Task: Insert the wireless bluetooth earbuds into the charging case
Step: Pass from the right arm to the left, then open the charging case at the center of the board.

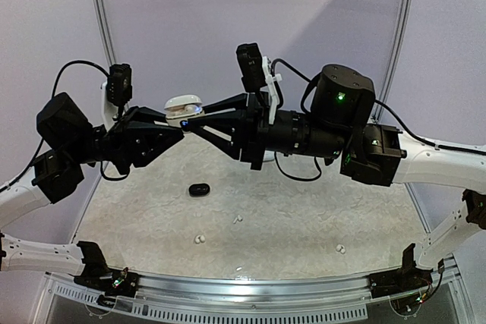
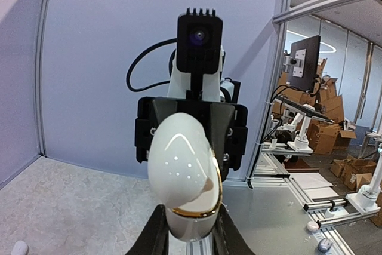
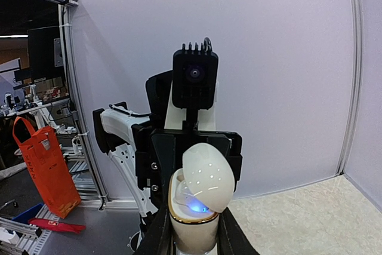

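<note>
A white egg-shaped charging case [image 1: 183, 104] with a gold rim hangs in the air above the table's far side. Its lid is tilted open and a blue light glows inside [image 3: 197, 207]. My left gripper [image 1: 176, 125] comes in from the left and my right gripper [image 1: 193, 124] from the right. Both are shut on the case's base. In the left wrist view the case [image 2: 182, 165] fills the space above the left gripper [image 2: 190, 234]. The right gripper [image 3: 194, 240] flanks the same base [image 3: 192, 231]. White earbuds [image 1: 200, 239] [image 1: 340, 249] [image 1: 237, 218] lie loose on the table.
A small black case [image 1: 199, 189] lies on the pale table [image 1: 304, 202] below the grippers. A metal rail [image 1: 250, 287] runs along the near edge. Purple walls stand behind. A small white object [image 2: 19, 247] shows at the bottom left of the left wrist view.
</note>
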You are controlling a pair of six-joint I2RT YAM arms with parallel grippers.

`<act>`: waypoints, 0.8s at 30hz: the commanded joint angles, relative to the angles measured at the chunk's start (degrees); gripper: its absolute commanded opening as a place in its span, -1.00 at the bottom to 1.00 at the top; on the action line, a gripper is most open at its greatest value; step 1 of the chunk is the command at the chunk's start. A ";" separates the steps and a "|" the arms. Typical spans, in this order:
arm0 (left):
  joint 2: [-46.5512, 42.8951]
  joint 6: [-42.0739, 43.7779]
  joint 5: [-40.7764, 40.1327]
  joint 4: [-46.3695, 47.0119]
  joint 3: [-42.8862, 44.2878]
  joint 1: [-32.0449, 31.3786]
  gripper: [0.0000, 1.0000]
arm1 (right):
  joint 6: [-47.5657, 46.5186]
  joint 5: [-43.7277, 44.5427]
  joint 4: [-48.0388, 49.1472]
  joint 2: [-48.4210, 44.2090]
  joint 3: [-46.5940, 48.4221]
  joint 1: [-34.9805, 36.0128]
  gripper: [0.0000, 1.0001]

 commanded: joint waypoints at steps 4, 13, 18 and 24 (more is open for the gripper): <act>-1.11 2.76 0.86 -0.67 1.43 -0.98 -1.00 | -0.74 3.83 -3.73 0.14 -1.57 -0.19 -0.71; -2.91 16.46 -2.44 -15.80 1.55 -0.91 -1.00 | 0.42 6.11 -7.01 -2.05 -0.82 -0.24 0.21; -3.53 17.47 -2.55 -20.13 0.28 -0.92 -1.00 | 0.26 6.51 -12.84 -2.98 1.25 -0.15 0.49; -2.88 18.36 -1.85 -20.87 0.68 -0.91 -1.00 | -1.52 9.30 -21.85 -0.41 6.79 0.02 0.51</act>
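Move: The white charging case, its lid ajar, is pinched low down between both hands' fingertips. Its middle is about 1 cm to the right of the left hand's point and 1 cm to the left of the right's, some 2 cm above both, level front to back. Far below, around 43 cm down from the left hand, lie the black case, roughly 15 cm ahead and 5 cm left, and a loose white earbud pair, about 4 cm ahead and 7 cm right. The white case passes wholly to the left hand, which keeps its pinch on the base, carries it down about 5 cm and tips its fingers down roughly 10 degrees. The right fingers open wide and come free of the case as that hand sinks some 3 cm, drifts forward 1.5 cm and also tips down, with its spread fingertips staying close above the case. ##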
